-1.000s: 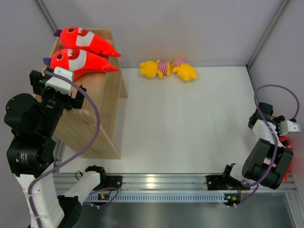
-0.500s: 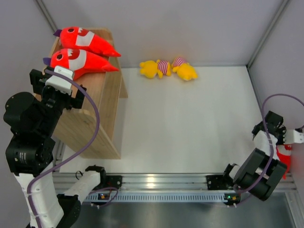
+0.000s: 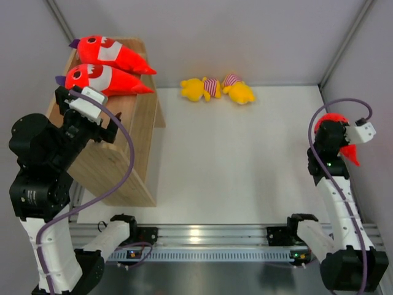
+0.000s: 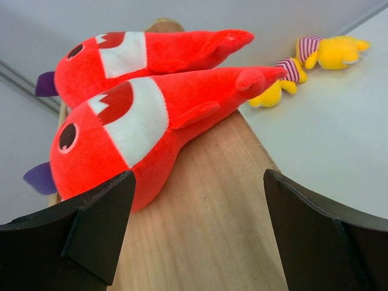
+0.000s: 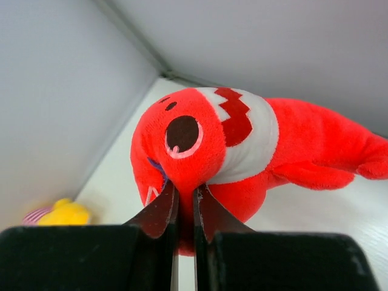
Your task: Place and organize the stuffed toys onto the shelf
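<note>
Two red sharks [image 3: 104, 78] [image 3: 113, 54] lie side by side on the wooden shelf [image 3: 123, 141] at the far left; both show in the left wrist view [image 4: 151, 115] [image 4: 139, 54]. My left gripper [image 3: 83, 117] hovers open and empty over the shelf top [image 4: 212, 212], just behind the nearer shark. My right gripper [image 5: 185, 197] is shut on the head of a third red shark [image 5: 242, 145], held up at the right side [image 3: 334, 126]. Two yellow striped toys [image 3: 199, 89] [image 3: 238, 91] lie on the table at the back.
Grey walls close the space at the back, left and right. The white table [image 3: 245, 166] stretches between the shelf and the right arm. A metal rail [image 3: 209, 236] runs along the near edge.
My right arm has swung up and back from the near right corner, lifting the red shark into view. My left gripper has shifted slightly forward over the shelf.
</note>
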Controlling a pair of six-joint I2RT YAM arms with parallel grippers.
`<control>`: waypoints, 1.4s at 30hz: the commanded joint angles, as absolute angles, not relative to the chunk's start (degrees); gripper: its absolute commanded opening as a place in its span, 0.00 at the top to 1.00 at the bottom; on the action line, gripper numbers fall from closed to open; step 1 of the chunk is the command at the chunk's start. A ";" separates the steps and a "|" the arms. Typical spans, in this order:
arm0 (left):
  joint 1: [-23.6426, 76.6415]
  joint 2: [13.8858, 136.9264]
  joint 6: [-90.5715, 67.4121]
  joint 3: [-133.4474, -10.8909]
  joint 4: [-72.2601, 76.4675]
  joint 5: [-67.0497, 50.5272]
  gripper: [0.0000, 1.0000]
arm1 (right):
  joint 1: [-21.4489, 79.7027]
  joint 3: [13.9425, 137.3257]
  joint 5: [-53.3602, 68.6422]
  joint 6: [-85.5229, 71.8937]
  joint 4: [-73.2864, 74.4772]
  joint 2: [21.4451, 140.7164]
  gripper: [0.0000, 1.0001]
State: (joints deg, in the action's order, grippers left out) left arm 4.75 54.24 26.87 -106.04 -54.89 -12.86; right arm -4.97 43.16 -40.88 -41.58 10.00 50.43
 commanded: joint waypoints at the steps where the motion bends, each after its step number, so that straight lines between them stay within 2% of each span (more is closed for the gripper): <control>1: 5.19 53.70 25.49 -105.47 -58.01 -22.76 0.07 | 5.42 50.25 -45.78 -39.64 7.65 49.57 1.00; 6: 5.27 55.19 25.31 -105.12 -57.92 -26.01 0.06 | 27.45 57.82 -51.76 -35.25 4.76 52.03 1.00; 9: 5.19 56.33 25.05 -106.08 -57.92 -29.61 0.02 | 39.41 63.35 -53.87 -31.21 0.81 54.83 1.00; 18: 5.27 62.31 26.89 -109.07 -58.01 -29.88 0.01 | 65.01 78.11 -53.09 -15.39 -8.43 65.90 1.00; 30: 5.36 66.62 26.63 -112.94 -57.83 -39.71 0.01 | 78.74 90.52 -51.07 -2.83 -21.88 78.65 1.00; 42: 6.06 67.68 25.05 -116.19 -57.66 -43.93 0.01 | 82.18 99.14 -45.62 -5.36 -20.04 86.40 1.00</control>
State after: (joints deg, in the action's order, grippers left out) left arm 5.72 67.48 26.02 -113.80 -58.41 -39.51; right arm 80.97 95.48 -48.36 -4.51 -17.93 86.30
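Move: The third red toy, already pinched in the right fingers, lies about 68 cm right of the left hand, 10 cm ahead and 26 cm lower. Two red toys rest on the shelf, the nearer 7 cm ahead of the left hand and the other 13 cm ahead, both some 4 cm below. From the right hand, the shelf's bare top is about 64 cm left, 9 cm back and 22 cm up; the right-hand yellow toy is 33 cm left, 20 cm ahead and 20 cm down. The held red toy is swept left across the table by the right hand, about 50 cm and nearly 30 cm up, edging forward at first and then drawing back, slowing as it nears the shelf and the left gripper. The right wrist swings well round counter-clockwise, fingers staying shut on the toy. The left hand, still wide open, shifts right to meet it, dipping slightly and turning clockwise. ##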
